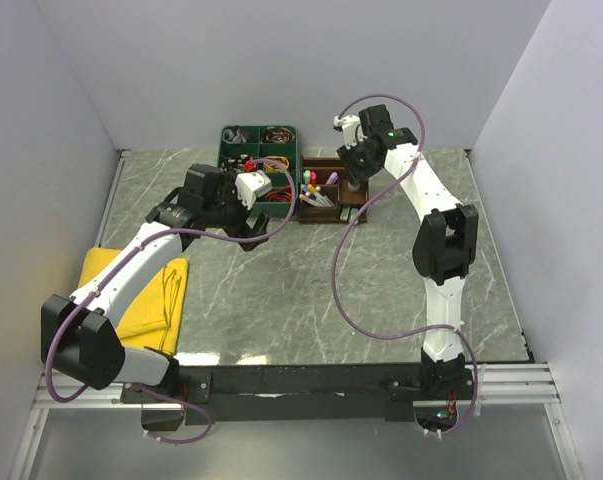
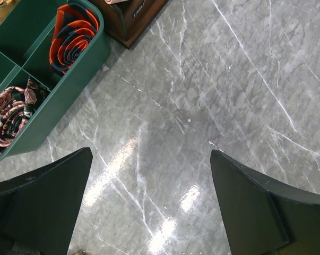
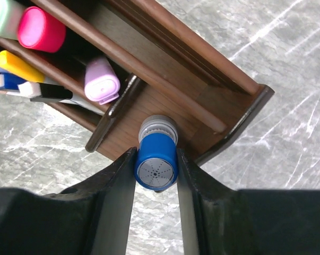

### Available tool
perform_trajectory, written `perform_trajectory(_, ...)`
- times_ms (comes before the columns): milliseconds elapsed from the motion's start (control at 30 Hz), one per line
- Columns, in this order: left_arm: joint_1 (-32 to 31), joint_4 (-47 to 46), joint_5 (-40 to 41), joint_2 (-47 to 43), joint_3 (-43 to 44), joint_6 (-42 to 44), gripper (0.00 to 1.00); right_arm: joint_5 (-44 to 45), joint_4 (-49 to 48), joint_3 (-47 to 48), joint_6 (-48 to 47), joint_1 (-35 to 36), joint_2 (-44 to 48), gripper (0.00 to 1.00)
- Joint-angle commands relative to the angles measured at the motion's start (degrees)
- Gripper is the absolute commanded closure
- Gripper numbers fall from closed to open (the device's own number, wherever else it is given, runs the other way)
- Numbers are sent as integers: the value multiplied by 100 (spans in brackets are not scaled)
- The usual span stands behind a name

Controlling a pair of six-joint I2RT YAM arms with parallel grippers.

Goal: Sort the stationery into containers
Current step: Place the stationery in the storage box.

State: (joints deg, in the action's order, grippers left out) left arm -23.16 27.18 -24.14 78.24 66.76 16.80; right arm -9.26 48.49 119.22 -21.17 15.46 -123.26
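Observation:
My right gripper [image 3: 155, 172] is shut on a blue cylinder with a grey ribbed end [image 3: 156, 158], held upright over the right-hand compartment of the dark brown wooden organiser [image 3: 202, 71]. Its other compartments hold a pink marker [image 3: 40, 29], a lilac highlighter [image 3: 101, 79] and a yellow-capped pen [image 3: 16, 66]. In the top view the right gripper [image 1: 353, 186] is at the organiser's [image 1: 326, 192] right end. My left gripper [image 1: 259, 230] is open and empty over bare marble [image 2: 152, 153], in front of the green tray; the organiser's corner [image 2: 136, 18] shows at the top.
A green divided tray [image 1: 259, 158] of rolled fabrics stands left of the organiser, close to my left gripper [image 2: 69, 85]. A yellow cloth [image 1: 131, 290] lies at the table's left edge under the left arm. Walls enclose the table on three sides.

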Motion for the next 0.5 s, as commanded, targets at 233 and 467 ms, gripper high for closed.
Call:
perform_trajectory(233, 22, -222, -82, -37, -32, -71, 1, 293, -261, 225, 324, -35, 100, 30)
perform_trajectory(467, 30, -265, 6, -133, 3, -89, 1, 196, -243, 76, 508, -26, 715, 20)
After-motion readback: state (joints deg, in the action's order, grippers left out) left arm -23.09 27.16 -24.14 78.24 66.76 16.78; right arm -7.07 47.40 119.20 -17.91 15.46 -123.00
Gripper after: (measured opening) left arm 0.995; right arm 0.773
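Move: The right hand already has the blue-capped bottle down in the right-hand compartment of the storage box, the bottle's middle about 3 cm below its finger pads and 1 cm ahead and left. The purple marker sits about 5 cm to the hand's left and 2 cm farther out. The red-capped marker is some 10 cm left and 3 cm out, the yellow pen about 10 cm left and level. From the left hand the bottle lies roughly 19 cm ahead, 19 cm right and 7 cm lower. The right hand's pads let go of the blue cap, the fingers spreading from under half to about three-quarters open until both stand clear of its sides. Over the compartment the hand barely travels, easing about half a centimetre forward and up as it turns some 5 degrees clockwise. ##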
